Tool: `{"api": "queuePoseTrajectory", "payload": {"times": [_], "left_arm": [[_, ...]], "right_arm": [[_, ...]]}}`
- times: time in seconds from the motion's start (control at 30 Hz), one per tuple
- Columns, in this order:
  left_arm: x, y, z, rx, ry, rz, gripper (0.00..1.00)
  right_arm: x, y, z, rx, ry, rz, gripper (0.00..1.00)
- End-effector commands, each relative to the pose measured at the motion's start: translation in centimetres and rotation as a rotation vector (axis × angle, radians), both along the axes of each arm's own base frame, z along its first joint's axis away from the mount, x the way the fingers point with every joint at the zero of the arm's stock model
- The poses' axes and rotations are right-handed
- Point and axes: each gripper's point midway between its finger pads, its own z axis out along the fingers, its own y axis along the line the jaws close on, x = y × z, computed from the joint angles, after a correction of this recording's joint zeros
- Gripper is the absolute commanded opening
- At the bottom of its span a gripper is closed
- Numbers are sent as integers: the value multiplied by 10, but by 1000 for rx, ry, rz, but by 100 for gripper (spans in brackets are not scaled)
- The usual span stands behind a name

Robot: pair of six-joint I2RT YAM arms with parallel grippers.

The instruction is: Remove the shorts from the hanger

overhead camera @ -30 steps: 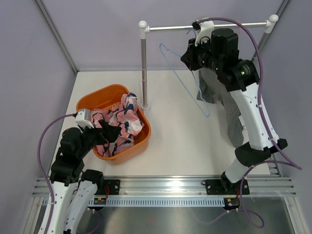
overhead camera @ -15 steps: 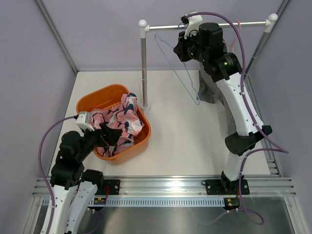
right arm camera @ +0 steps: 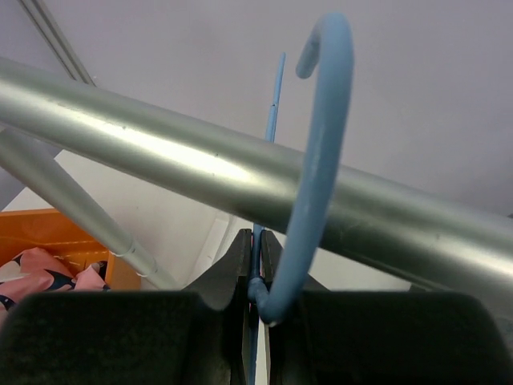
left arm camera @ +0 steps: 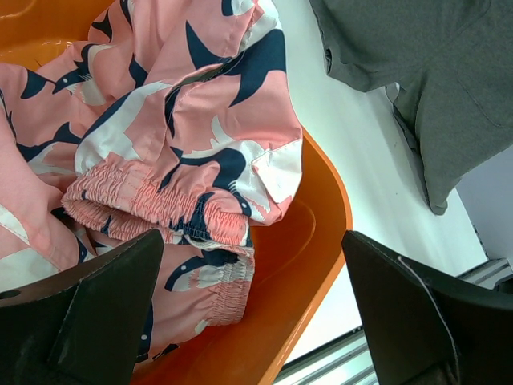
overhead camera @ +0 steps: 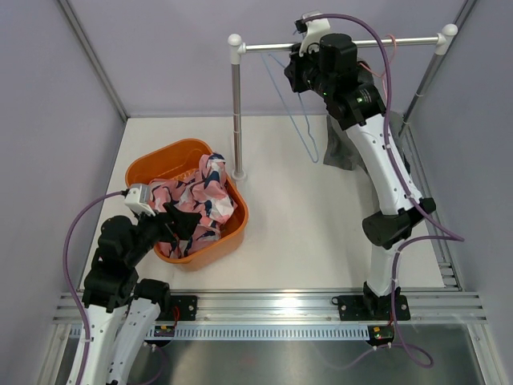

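Observation:
A bare blue wire hanger (overhead camera: 301, 120) hangs down from the metal rail (overhead camera: 361, 42). My right gripper (overhead camera: 295, 74) is shut on the hanger's neck (right arm camera: 258, 277). In the right wrist view the hook (right arm camera: 321, 136) curves over the rail (right arm camera: 184, 164). A grey garment (overhead camera: 343, 148) hangs from the rail on a pink hanger behind my right arm and also shows in the left wrist view (left arm camera: 433, 80). Pink patterned shorts (overhead camera: 196, 200) lie in the orange basket (overhead camera: 160, 160). My left gripper (overhead camera: 178, 224) is open and empty over the basket's near rim (left arm camera: 321, 233), next to the pink shorts (left arm camera: 176, 144).
The rail's left post (overhead camera: 237, 112) stands on the table just to the right of the basket. The right post (overhead camera: 423, 76) slants down at the far right. Grey walls close in the table on three sides.
My right gripper has carried the hanger to the left, bringing its hook onto the rail. My left gripper shifted slightly over the basket.

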Motion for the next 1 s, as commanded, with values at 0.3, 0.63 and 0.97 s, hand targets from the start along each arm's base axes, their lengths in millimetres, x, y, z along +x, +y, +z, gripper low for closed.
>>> {"api": "queuePoseTrajectory", "payload": {"times": [0.3,0.63,0.97], "left_arm": [[2,-7,13,-10,-59,-37,99],[0,-9,14,-11,-61,-46,99],[-2,-10,15,-11,-70,-59,99]], "right_arm": [[11,10,-3,80,18,-4,1],[-6,2,9,116,12,-6,30],[-38,-15,38,155,-11,-13,48]]}}
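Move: My right hand grips the blue hanger just under its hook. The rail stretch it should hang on is about 3 cm ahead, level left-right and some 2 cm above. The rail's left end is about 15 cm to the left of that stretch along the rail, and the pink hanger hangs roughly 25 cm to the right of it. From my left hand, this stretch is about 31 cm ahead, 25 cm right and 22 cm above. With my right hand I sink about 3 cm and ease a little forward, lowering the hook over the rail while still pinching the hanger's neck. Then I open my fingers to roughly half, let go of the neck, and back off some 2.5 cm, rising nearly 3 cm as I leave. ##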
